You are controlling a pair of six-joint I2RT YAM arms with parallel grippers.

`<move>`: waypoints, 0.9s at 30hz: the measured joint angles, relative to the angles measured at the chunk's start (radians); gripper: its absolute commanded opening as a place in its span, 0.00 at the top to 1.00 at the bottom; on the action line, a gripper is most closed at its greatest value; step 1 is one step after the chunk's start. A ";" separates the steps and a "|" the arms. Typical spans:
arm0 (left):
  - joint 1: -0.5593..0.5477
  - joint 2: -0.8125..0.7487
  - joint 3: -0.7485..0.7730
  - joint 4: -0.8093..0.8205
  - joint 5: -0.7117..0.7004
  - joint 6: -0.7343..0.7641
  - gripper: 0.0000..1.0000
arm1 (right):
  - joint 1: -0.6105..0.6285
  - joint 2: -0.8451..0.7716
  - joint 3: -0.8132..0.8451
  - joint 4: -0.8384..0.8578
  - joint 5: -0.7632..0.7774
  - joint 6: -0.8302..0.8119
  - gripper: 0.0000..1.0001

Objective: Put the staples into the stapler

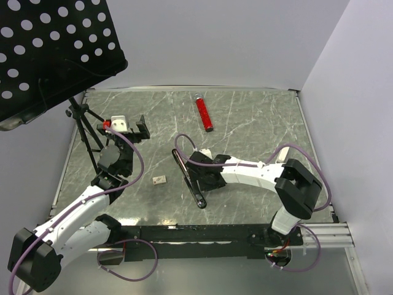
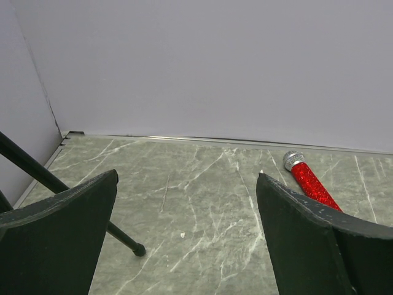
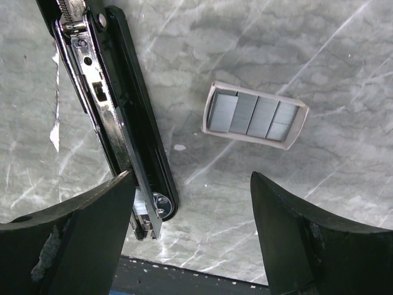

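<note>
The black stapler (image 1: 198,198) lies hinged open near the table's front middle. In the right wrist view the stapler (image 3: 126,117) shows its bare metal channel. Silver-grey staples (image 3: 255,115) lie in strips inside a small beige box (image 3: 295,132) on the table to its right, apart from it. My right gripper (image 3: 191,178) hangs open over the bare table between them. Its left finger is close beside the stapler's end and it holds nothing. My left gripper (image 2: 187,175) is open and empty at the left (image 1: 124,126), facing the back wall.
A red glittery tube (image 1: 204,114) lies near the back wall and also shows as a red tube (image 2: 310,183) in the left wrist view. A perforated black music stand (image 1: 49,55) overhangs the left corner, its tripod leg (image 2: 67,196) beside my left gripper. The beige box (image 1: 159,180) sits right of the stapler.
</note>
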 measured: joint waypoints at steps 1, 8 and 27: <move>0.000 -0.001 0.000 0.000 0.000 0.000 0.01 | 0.002 -0.002 -0.003 -0.002 0.000 0.001 0.18; 0.000 -0.005 0.000 0.000 0.003 -0.003 0.01 | 0.017 -0.019 -0.015 -0.018 0.010 0.014 0.18; -0.002 0.104 0.055 -0.152 0.078 -0.171 0.01 | 0.089 -0.357 -0.345 0.325 0.006 -0.100 0.22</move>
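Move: The open stapler's middle lies about 5 cm ahead and 4 cm left of my right hand, some 3 cm lower; its near end is right by my left finger. The staple tray sits roughly 4 cm ahead and 3 cm to the right, also 3 cm down, and the small carton about 14 cm left and 5 cm ahead. From my raised left hand the stapler's middle is some 17 cm right, 9 cm back and 30 cm below. With my right hand's left finger still against the stapler's magazine, I slide back about 2 cm and slightly right along it towards its near end, then lift some 2 cm clear, swinging the fingertips forward and left by about 20 degrees, gripper staying wide. Late on, my open left hand starts down and right towards the stapler, about 5 cm, tipping down. ##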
